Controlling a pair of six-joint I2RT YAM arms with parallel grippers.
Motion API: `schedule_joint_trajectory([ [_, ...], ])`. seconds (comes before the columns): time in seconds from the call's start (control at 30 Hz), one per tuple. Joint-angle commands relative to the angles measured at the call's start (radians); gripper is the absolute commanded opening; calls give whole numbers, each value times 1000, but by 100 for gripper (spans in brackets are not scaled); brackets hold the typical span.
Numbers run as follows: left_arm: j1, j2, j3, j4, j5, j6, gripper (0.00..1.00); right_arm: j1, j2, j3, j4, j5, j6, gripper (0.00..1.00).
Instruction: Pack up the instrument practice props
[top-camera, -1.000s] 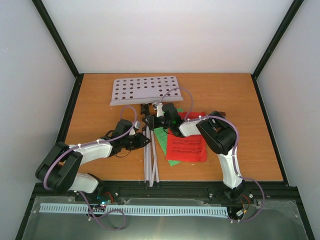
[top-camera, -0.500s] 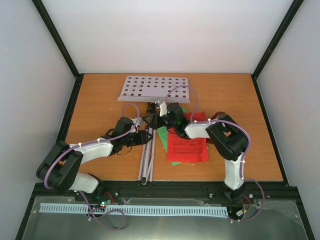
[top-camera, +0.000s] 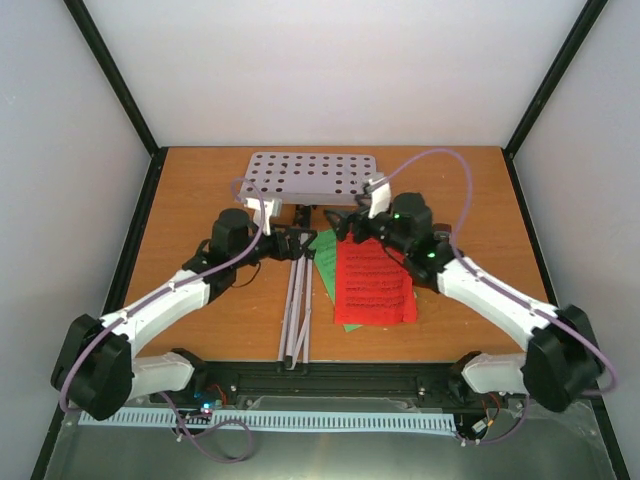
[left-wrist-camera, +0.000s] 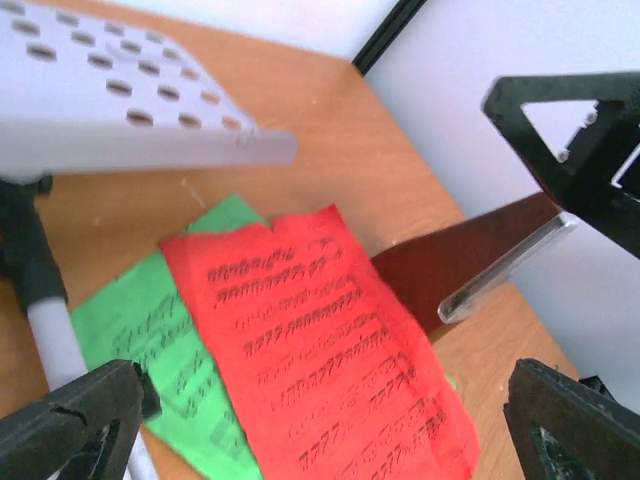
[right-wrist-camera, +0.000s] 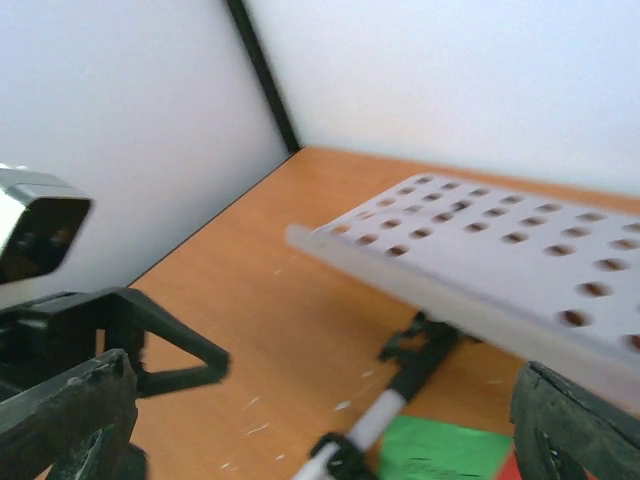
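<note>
The silver stand lies on the table, its perforated tray (top-camera: 310, 177) at the back and its folded legs (top-camera: 297, 310) pointing to the near edge. The red music sheet (top-camera: 372, 282) lies on the green one (top-camera: 325, 258), right of the legs. My left gripper (top-camera: 290, 242) is open and empty, just left of the pole. My right gripper (top-camera: 346, 228) is open and empty, just right of it. The left wrist view shows the red sheet (left-wrist-camera: 320, 330), the green sheet (left-wrist-camera: 150, 330) and the dark-brown metronome (left-wrist-camera: 455, 262) under my right arm; the top view hides it.
The right wrist view shows the tray's underside edge (right-wrist-camera: 470, 300), the pole (right-wrist-camera: 385, 420) and my left gripper's black fingers (right-wrist-camera: 150, 345) at the left. Black frame rails (top-camera: 130, 250) border the table on both sides and white walls stand behind.
The tray has shifted right and the legs' near end left. Both grippers have drawn back from the pole; the right arm has swung out to the right, uncovering the red sheet.
</note>
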Motion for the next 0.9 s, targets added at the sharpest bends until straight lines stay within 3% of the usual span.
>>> schedule_joint_trajectory([
  [0.0,70,3,130,-48,72,103,99,-98,-135,40,-272,149,-77,100],
  [0.27,371,131,325,-139,130,182,99,-460,-253,99,-448,87,-87,100],
  [0.43,732,148,239,34,225,88,100,-776,-282,66,-437,13,-63,100],
  [0.57,976,105,98,198,222,26,99,-1021,-325,-71,-323,-20,-12,100],
  [0.73,1014,-21,-139,364,-115,137,100,-1077,-380,-276,-158,147,-80,100],
  [0.87,1009,-29,-344,631,-158,215,99,-1077,-405,-473,102,184,-108,100],
])
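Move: The folded music stand's tripod hub lies about 5 cm ahead of the left hand, 2 cm left and 17 cm below; from the right hand some 2 cm ahead, 9 cm left and 22 cm below. The stand's holed tray is about 27 cm ahead and 2 cm left of the left hand, roughly 13 cm lower. From the right hand the red sheet lies about 3 cm back and 13 cm right, the metronome level ahead and 29 cm right, both over 20 cm below. Sweeping apart fast, both empty, wide-open hands leave the folded stand for their own side edges. The left arcs forward and then back as it goes about 37 cm left, rising before it sinks, and turns some 60 degrees counter-clockwise; the right goes about 42 cm right, high over the red sheet and metronome, turning clockwise and sinking at the end. ##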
